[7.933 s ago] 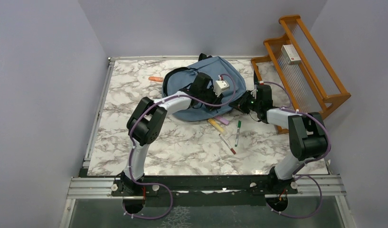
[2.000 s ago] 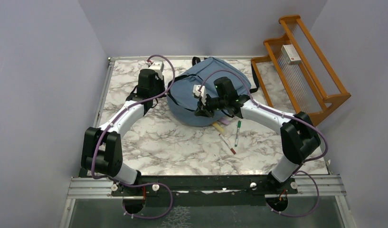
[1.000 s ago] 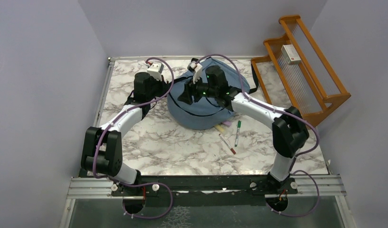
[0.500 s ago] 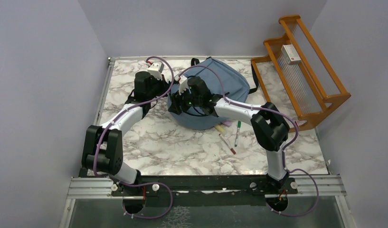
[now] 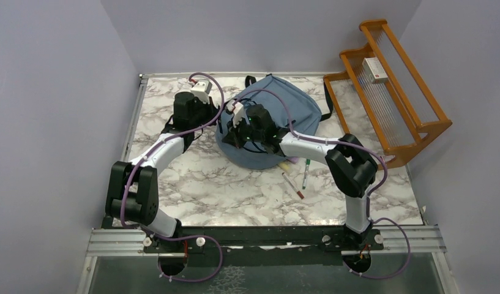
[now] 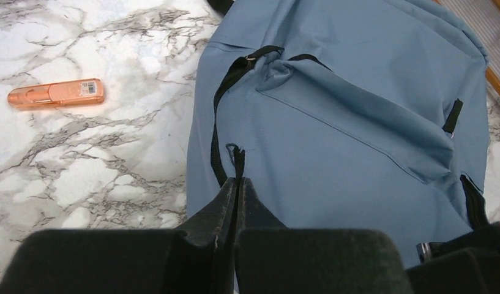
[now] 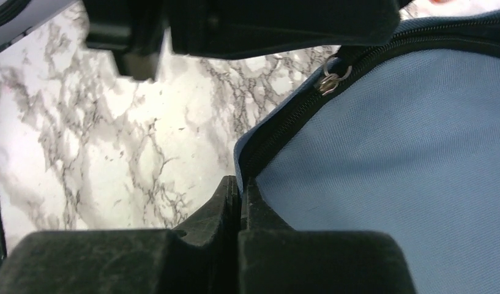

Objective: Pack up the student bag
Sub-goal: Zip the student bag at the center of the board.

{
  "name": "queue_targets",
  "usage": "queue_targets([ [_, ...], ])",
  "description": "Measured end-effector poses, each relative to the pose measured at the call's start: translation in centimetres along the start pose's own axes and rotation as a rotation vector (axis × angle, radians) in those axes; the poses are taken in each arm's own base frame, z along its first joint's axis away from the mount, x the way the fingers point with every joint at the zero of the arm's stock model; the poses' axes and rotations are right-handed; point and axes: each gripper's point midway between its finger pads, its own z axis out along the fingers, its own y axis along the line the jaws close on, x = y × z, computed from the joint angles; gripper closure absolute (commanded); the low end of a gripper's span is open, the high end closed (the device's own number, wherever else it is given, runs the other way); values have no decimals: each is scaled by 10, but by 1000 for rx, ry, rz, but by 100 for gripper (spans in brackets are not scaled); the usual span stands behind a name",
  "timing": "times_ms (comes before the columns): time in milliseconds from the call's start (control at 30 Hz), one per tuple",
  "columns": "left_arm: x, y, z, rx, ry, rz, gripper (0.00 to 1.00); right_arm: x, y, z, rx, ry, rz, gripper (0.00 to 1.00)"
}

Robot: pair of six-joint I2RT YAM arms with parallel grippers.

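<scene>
The student bag (image 5: pixel 283 115) is a slate-blue backpack lying flat at the back middle of the marble table. My left gripper (image 5: pixel 215 120) is at its left edge. In the left wrist view the left gripper (image 6: pixel 236 179) is shut on a thin black zipper cord (image 6: pixel 227 158) of the bag (image 6: pixel 345 116). My right gripper (image 5: pixel 231 136) is close beside it at the bag's near left edge. In the right wrist view the right gripper (image 7: pixel 240 179) is shut on the blue fabric edge beside the dark zipper (image 7: pixel 290 125). A metal slider (image 7: pixel 328 80) sits further up the zipper.
An orange marker (image 6: pixel 55 93) lies on the table left of the bag. A green pen (image 5: pixel 306 171), a red-tipped pen (image 5: pixel 293 185) and highlighters (image 5: pixel 285 163) lie by the bag's near right side. A wooden rack (image 5: pixel 394 92) with a white box (image 5: pixel 376 69) stands at the right.
My right gripper moved left across the bag to its near left edge and closed on the fabric there. The left gripper closed and moved up to the bag's left edge.
</scene>
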Motion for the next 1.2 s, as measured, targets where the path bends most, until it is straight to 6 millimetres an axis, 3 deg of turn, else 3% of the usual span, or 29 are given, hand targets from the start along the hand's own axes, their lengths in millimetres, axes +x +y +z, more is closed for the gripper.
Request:
queue_targets([
  [267,-15,5,11,-18,-10,11,100,-3,22,-15,-141,-21,-89,99],
  [600,-18,19,52,-35,16,19,100,0,49,-33,-296,-17,-205,99],
  [900,-20,23,94,13,31,26,100,-1,57,-42,-352,-14,-272,99],
  [1200,-6,17,125,112,70,26,100,-1,58,-47,-374,-17,-295,99],
])
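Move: My left hand still grips the zip pull's cord; the far bend of the zip it is heading for lies about 9 cm ahead, 6 cm right and 5 cm lower. The orange stapler-like piece lies 12 cm ahead, 7 cm left. My right fingers are already shut on the bag's zip edge; the slider sits some 5 cm ahead and 2 cm left of them, the red marker 14 cm back and 23 cm right. I draw the zip out between my two hands: my left keeps hold of the pull cord and runs forward about 11 cm towards the far bend, rising slightly at first, then sinking and veering right. My right keeps the zip edge pinched and hauls it back about 7 cm and up a little, turning some 25 degrees counter-clockwise, then eases to a stop. ##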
